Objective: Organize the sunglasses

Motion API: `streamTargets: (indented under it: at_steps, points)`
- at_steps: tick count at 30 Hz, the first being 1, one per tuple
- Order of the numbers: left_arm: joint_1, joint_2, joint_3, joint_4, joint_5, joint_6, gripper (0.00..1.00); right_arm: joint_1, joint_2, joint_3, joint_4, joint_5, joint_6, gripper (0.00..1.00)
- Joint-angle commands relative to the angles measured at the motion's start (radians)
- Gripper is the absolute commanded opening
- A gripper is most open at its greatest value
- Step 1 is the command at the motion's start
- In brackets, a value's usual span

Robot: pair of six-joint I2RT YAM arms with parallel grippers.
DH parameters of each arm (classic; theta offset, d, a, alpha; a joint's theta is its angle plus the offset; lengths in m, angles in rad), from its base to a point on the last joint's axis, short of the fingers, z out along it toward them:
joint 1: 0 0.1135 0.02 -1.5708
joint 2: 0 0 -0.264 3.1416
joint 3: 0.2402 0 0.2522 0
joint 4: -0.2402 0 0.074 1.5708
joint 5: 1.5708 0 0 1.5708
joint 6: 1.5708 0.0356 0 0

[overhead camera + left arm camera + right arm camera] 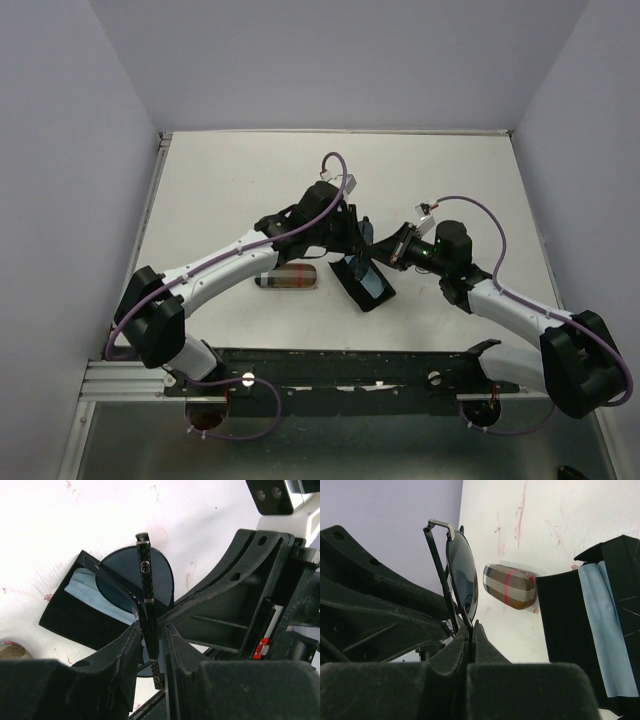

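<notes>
The black-framed sunglasses (372, 238) hang in the air between both grippers, above the open black case (365, 282). My right gripper (471, 627) is shut on the frame's rim just below a dark lens (462, 575). My left gripper (152, 635) has the folded temples (145, 580) between its fingers; the temples rest against the left finger (125, 645), and a thin gap shows on the other side. In the left wrist view the dark lens (120, 575) hangs over the case (62, 617) and its blue cloth (92, 592).
The plaid tan-and-black case (288, 279) lies closed on the table just left of the black case, also visible as the plaid case (510, 586) in the right wrist view. White walls enclose the table (220, 190) at the back and sides.
</notes>
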Motion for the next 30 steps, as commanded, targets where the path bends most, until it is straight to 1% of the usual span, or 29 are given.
streamTargets:
  at_steps: [1,6,8,13,16,18,21,22,23,26,27,28,30]
  points:
    - [-0.010,0.048,0.075,-0.043,-0.039,0.012,0.35,-0.002,-0.015,0.020,-0.026,-0.024,-0.027,0.01]
    - [-0.024,0.079,0.106,-0.066,-0.082,0.007,0.35,-0.002,-0.015,0.022,-0.015,-0.044,-0.026,0.01]
    - [-0.035,0.093,0.132,-0.106,-0.151,0.004,0.35,-0.002,-0.017,0.022,-0.013,-0.048,-0.026,0.01]
    - [-0.047,0.126,0.177,-0.173,-0.245,-0.014,0.35,-0.002,-0.032,0.019,-0.013,-0.056,-0.029,0.01]
    - [-0.049,0.142,0.190,-0.193,-0.251,-0.017,0.34,-0.001,-0.041,0.016,-0.013,-0.056,-0.030,0.01]
    - [-0.052,0.142,0.190,-0.190,-0.240,-0.020,0.31,-0.002,-0.046,0.013,-0.018,-0.055,-0.029,0.01]
    - [-0.064,0.131,0.187,-0.182,-0.239,-0.016,0.10,-0.001,-0.044,0.014,-0.024,-0.052,-0.030,0.01]
    - [-0.064,0.127,0.186,-0.179,-0.240,-0.011,0.00,-0.002,-0.041,0.017,-0.030,-0.049,-0.030,0.02]
    - [-0.064,0.125,0.183,-0.178,-0.242,-0.007,0.00,-0.001,-0.040,0.020,-0.039,-0.049,-0.030,0.06]
    - [-0.064,0.117,0.174,-0.182,-0.266,-0.007,0.00,-0.002,-0.043,0.032,-0.082,-0.042,-0.055,0.22]
    - [-0.064,0.117,0.169,-0.193,-0.282,-0.016,0.00,-0.002,-0.049,0.037,-0.102,-0.038,-0.065,0.28]
    - [-0.064,0.116,0.168,-0.205,-0.297,-0.026,0.00,-0.002,-0.056,0.043,-0.122,-0.030,-0.075,0.36]
    - [-0.062,0.111,0.158,-0.219,-0.320,-0.059,0.00,-0.002,-0.078,0.054,-0.171,-0.012,-0.098,0.47]
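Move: The right fingers hold the sunglasses upended in the air, with their middle some 2 cm to the left of that hand. From the half-open left hand it lies about 1 cm ahead, 1 cm right and 1 cm lower. The open black case is on the table about 4 cm back, 1 cm right and 14 cm below the left hand; the plaid case is 19 cm to the left, 2 cm back and 13 cm below it. The left hand reaches about 2 cm forward and pinches the sunglasses; then the right fingers open, releasing them. ##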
